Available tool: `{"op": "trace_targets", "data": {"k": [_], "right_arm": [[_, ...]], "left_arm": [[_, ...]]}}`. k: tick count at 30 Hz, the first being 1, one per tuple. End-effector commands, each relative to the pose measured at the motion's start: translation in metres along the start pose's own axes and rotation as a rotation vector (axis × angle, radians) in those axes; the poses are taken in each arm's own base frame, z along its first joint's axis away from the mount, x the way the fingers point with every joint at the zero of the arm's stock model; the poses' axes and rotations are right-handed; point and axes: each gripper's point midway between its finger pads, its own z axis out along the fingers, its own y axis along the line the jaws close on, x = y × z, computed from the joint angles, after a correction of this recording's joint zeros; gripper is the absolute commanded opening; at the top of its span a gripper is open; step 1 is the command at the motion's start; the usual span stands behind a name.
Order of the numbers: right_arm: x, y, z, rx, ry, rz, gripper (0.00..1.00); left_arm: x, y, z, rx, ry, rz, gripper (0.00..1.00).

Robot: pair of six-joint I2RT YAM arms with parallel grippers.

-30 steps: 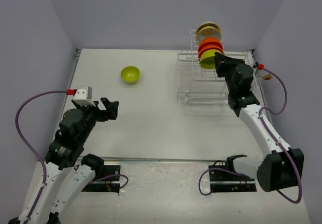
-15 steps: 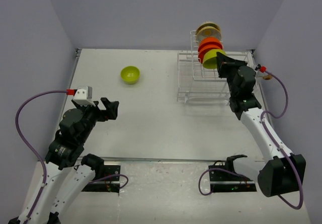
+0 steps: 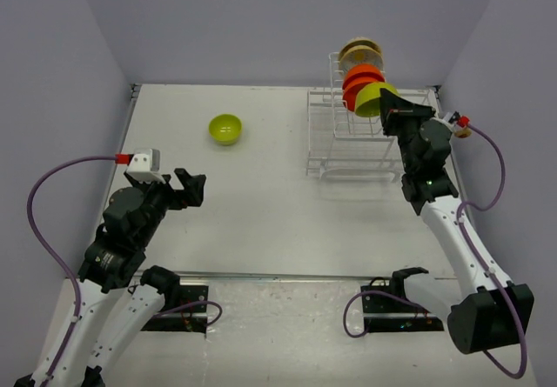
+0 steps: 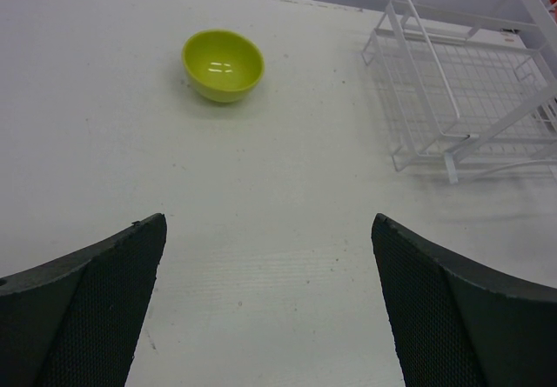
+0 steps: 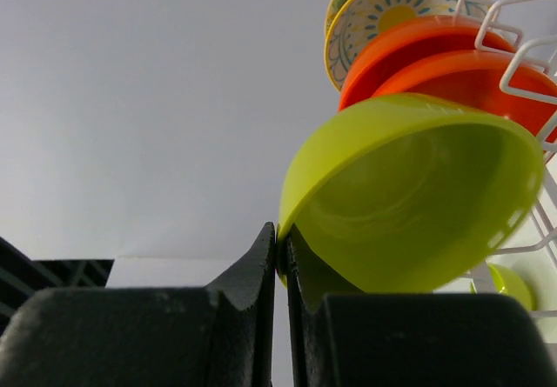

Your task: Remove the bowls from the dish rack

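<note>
My right gripper is shut on the rim of a lime-green bowl, holding it tilted above the upright end of the white wire dish rack. Behind it in the rack slots stand two orange-red bowls and two cream floral bowls. Another lime-green bowl sits upright on the table at the back left. My left gripper hangs open over the table, well short of that bowl, with nothing between its fingers.
The low basket part of the rack lies to the right of the left gripper. Purple walls close the table at the back and both sides. A purple cable loops beside the left arm.
The right gripper has closed on the lime-green bowl's rim and lifted it up and to the right, out of its slot. The left arm has not moved.
</note>
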Motion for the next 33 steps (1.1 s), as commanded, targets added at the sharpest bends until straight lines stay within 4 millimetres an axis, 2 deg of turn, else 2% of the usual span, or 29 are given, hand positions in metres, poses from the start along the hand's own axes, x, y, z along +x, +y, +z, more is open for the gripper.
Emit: {"op": "trace_targets", "data": {"k": [1, 3, 6, 7, 10, 11, 13, 14, 15, 16, 17, 18, 19, 20, 21, 22, 23, 25, 26, 27, 28, 29, 30, 31, 33], "right_arm": [[0.007, 0.044, -0.012, -0.141, 0.041, -0.035, 0.0], [0.011, 0.05, -0.015, -0.168, 0.062, -0.088, 0.0], [0.029, 0.061, -0.022, -0.224, 0.155, -0.247, 0.0], [0.047, 0.066, -0.031, -0.257, 0.261, -0.308, 0.0], [0.065, 0.062, -0.043, -0.302, 0.364, -0.461, 0.0], [0.069, 0.055, -0.048, -0.307, 0.392, -0.49, 0.0], [0.071, 0.061, -0.061, -0.373, 0.384, -0.597, 0.0], [0.077, 0.061, -0.071, -0.408, 0.406, -0.69, 0.0], [0.083, 0.061, -0.076, -0.433, 0.431, -0.744, 0.0], [0.091, 0.058, -0.081, -0.456, 0.467, -0.811, 0.0], [0.11, 0.063, -0.097, -0.549, 0.541, -0.953, 0.0], [0.121, 0.041, -0.101, -0.503, 0.625, -1.03, 0.0], [0.133, 0.034, -0.109, -0.53, 0.682, -1.116, 0.0], [0.157, 0.033, -0.129, -0.646, 0.76, -1.269, 0.0], [0.161, 0.008, -0.136, -0.585, 0.827, -1.348, 0.0], [0.17, -0.003, -0.141, -0.595, 0.863, -1.418, 0.0], [0.186, -0.016, -0.157, -0.672, 0.921, -1.534, 0.0], [0.194, -0.043, -0.172, -0.704, 1.004, -1.662, 0.0], [0.207, -0.061, -0.193, -0.766, 1.078, -1.708, 0.0], [0.208, -0.07, -0.198, -0.837, 1.089, -1.805, 0.0], [0.212, -0.076, -0.205, -0.885, 1.107, -1.842, 0.0], [0.216, -0.083, -0.217, -0.981, 1.126, -1.889, 0.0], [0.219, -0.085, -0.224, -1.037, 1.134, -1.904, 0.0], [0.222, -0.09, -0.232, -1.09, 1.151, -1.913, 0.0], [0.223, -0.093, -0.231, -1.109, 1.151, -1.96, 0.0]], "left_arm": [[-0.008, 0.0, 0.003, -0.004, -0.025, 0.027, 1.0], [-0.008, 0.001, 0.004, -0.008, -0.021, 0.028, 1.0], [-0.013, 0.003, 0.005, -0.029, -0.022, 0.03, 1.0], [-0.016, 0.002, 0.004, -0.033, -0.02, 0.03, 1.0], [-0.023, -0.003, 0.003, -0.027, 0.0, 0.014, 1.0], [-0.034, -0.008, 0.0, -0.007, -0.019, 0.006, 1.0], [-0.044, -0.018, 0.0, 0.027, -0.024, -0.014, 1.0], [-0.061, -0.028, -0.006, 0.065, -0.054, -0.024, 1.0], [-0.069, -0.033, -0.008, 0.081, -0.063, -0.028, 1.0], [-0.075, -0.039, -0.005, 0.096, -0.059, -0.039, 1.0], [-0.096, -0.052, -0.013, 0.148, -0.089, -0.048, 1.0], [-0.1, -0.059, -0.006, 0.164, -0.07, -0.05, 1.0], [-0.108, -0.067, -0.005, 0.188, -0.069, -0.06, 1.0], [-0.128, -0.078, -0.01, 0.23, -0.094, -0.065, 1.0], [-0.131, -0.09, -0.008, 0.281, -0.074, -0.063, 1.0], [-0.139, -0.101, 0.002, 0.308, -0.047, -0.064, 1.0], [-0.139, -0.115, 0.004, 0.374, -0.008, -0.057, 1.0], [-0.141, -0.134, 0.019, 0.444, 0.062, -0.058, 1.0], [-0.14, -0.142, 0.021, 0.478, 0.085, -0.062, 1.0], [-0.135, -0.151, 0.021, 0.531, 0.118, -0.066, 1.0], [-0.131, -0.154, 0.028, 0.542, 0.149, -0.078, 1.0], [-0.125, -0.16, 0.029, 0.576, 0.179, -0.08, 1.0], [-0.119, -0.163, 0.031, 0.597, 0.207, -0.08, 1.0], [-0.104, -0.165, 0.039, 0.607, 0.261, -0.081, 1.0], [-0.084, -0.17, 0.044, 0.617, 0.331, -0.064, 1.0]]}}
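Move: The right hand already grips the second green bowl by its rim; the open left gripper it heads for lies about 46 cm to its left, 17 cm back and 11 cm lower. The red bowls left in the rack are some 9 cm ahead and 5 cm left of the right hand, slightly lower. From the left hand, the held bowl is about 20 cm ahead, 44 cm right and 8 cm up; the green bowl on the table is roughly 36 cm ahead, 4 cm right and 24 cm down. Keeping its pinch on the green bowl's rim, the right hand lifts slightly, then sweeps back and left some 23 cm each way, away from the rack and towards the left gripper, sinking about 11 cm overall as its fingers swing from forward to leftward and a little down, the hand rolling as it goes. The left hand, fingers wide open and empty, rises about 18 cm and then sinks some 5 cm again, while moving 13 cm right and a little forward and turning about 30 degrees clockwise towards the oncoming bowl, which it has not yet touched. ##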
